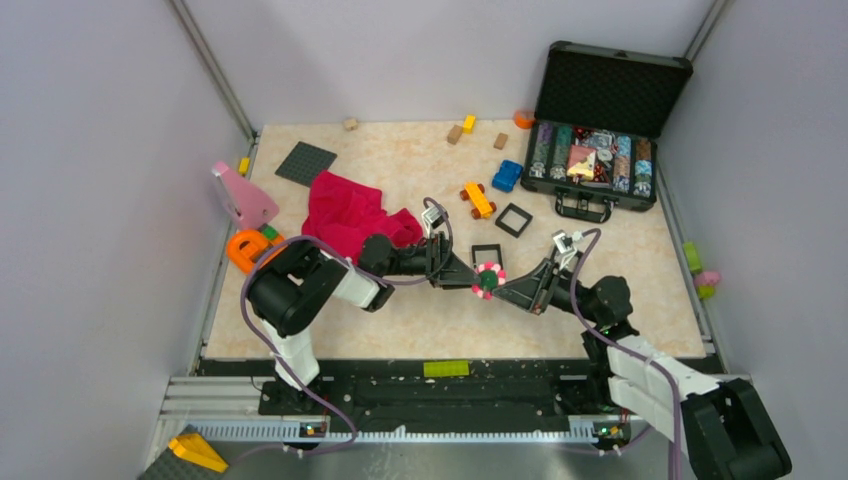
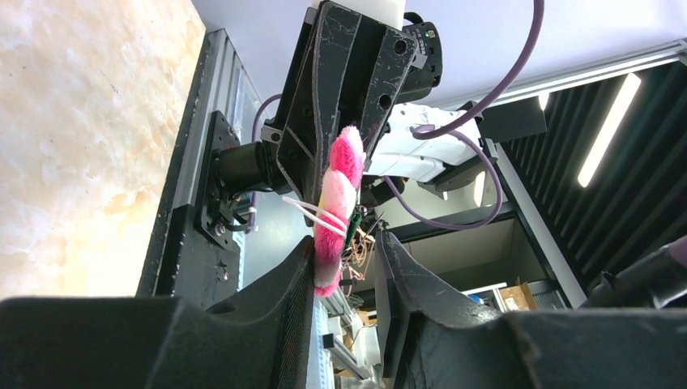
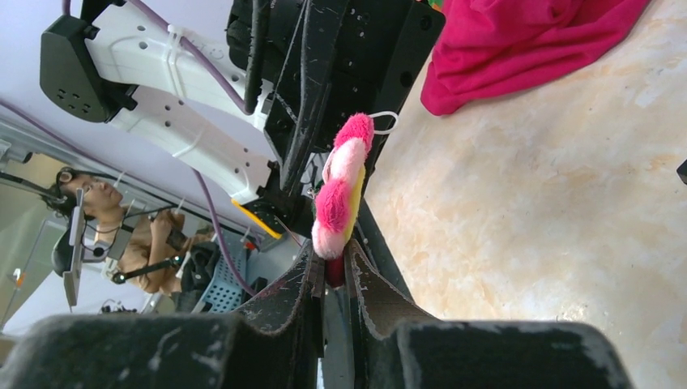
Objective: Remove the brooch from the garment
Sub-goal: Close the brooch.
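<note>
The brooch [image 1: 488,279], a fluffy pink-and-white flower disc with a dark centre, hangs above the table between the two grippers. My right gripper [image 1: 503,288] comes in from the right and is shut on its lower edge; in the right wrist view the brooch [image 3: 340,190] stands edge-on above the pinched fingertips [image 3: 332,255]. My left gripper [image 1: 472,282] faces it from the left with its jaws apart. In the left wrist view the brooch [image 2: 339,203] leans on one finger [image 2: 304,267], with a gap to the other. The crumpled magenta garment [image 1: 350,215] lies on the table behind the left arm, apart from the brooch.
An open black case of chips [image 1: 600,160] stands at the back right. Two black square frames [image 1: 513,220] [image 1: 487,256], an orange toy car [image 1: 478,200] and a blue one [image 1: 507,176] lie behind the grippers. A grey baseplate [image 1: 305,163] and an orange ring toy [image 1: 247,247] sit on the left.
</note>
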### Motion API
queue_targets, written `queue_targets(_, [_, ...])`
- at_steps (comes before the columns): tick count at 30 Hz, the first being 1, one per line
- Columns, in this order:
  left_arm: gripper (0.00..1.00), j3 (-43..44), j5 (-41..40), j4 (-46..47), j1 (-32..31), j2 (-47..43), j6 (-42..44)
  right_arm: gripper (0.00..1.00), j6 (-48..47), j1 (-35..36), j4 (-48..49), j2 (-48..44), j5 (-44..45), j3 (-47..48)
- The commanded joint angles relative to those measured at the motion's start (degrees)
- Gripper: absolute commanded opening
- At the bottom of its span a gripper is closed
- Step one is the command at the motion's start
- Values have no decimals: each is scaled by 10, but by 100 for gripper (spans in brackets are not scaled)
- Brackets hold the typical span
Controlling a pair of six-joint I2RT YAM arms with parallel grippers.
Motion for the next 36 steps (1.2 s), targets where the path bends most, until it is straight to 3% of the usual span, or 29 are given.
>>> queue_targets(1, [35,12,10,5,0,-25,23,0,10,-6,40,11,-8,9])
queue_targets(5, [30,16,11,-19,-2,-29,39,0,10,-5,43,16,-9,10])
queue_targets(15, [33,20,10,-73,-6,-41,75,0,17,-6,60,35,-14,5])
queue_targets(19, [26,21,8,-96,-7,-46,89,0,19,-6,62,37,-13,4])
queue_targets(25, [26,21,6,-115,-7,-50,101,0,20,-6,65,48,-15,1])
queue_targets(34, [0,20,6,-113,-7,-47,98,0,16,-6,58,49,-17,-3])
queue_targets(36, [0,19,6,-118,-7,-47,100,11,13,-6,62,47,-19,-7])
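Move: The brooch, held out nearly flat by the right fingers, has its middle about 3 cm to the right of the left hand point and level with it, its near rim already between the half-open left fingers. From the left hand, the small square frame on the table is some 4 cm to the right and 4 cm farther out, and the tilted frame 10 cm right and 13 cm out, both roughly 18 cm lower. The brooch's middle is about 3 cm left and 1 cm ahead of the right hand. Bring the left gripper down about 1.5 cm, tipping its fingers some 5 degrees downward, and close them from roughly a third open until both pads pinch the brooch's near rim from above and below. Meanwhile keep the right fingers shut on the opposite side of the brooch and let that hand sink about 1 cm with it. ##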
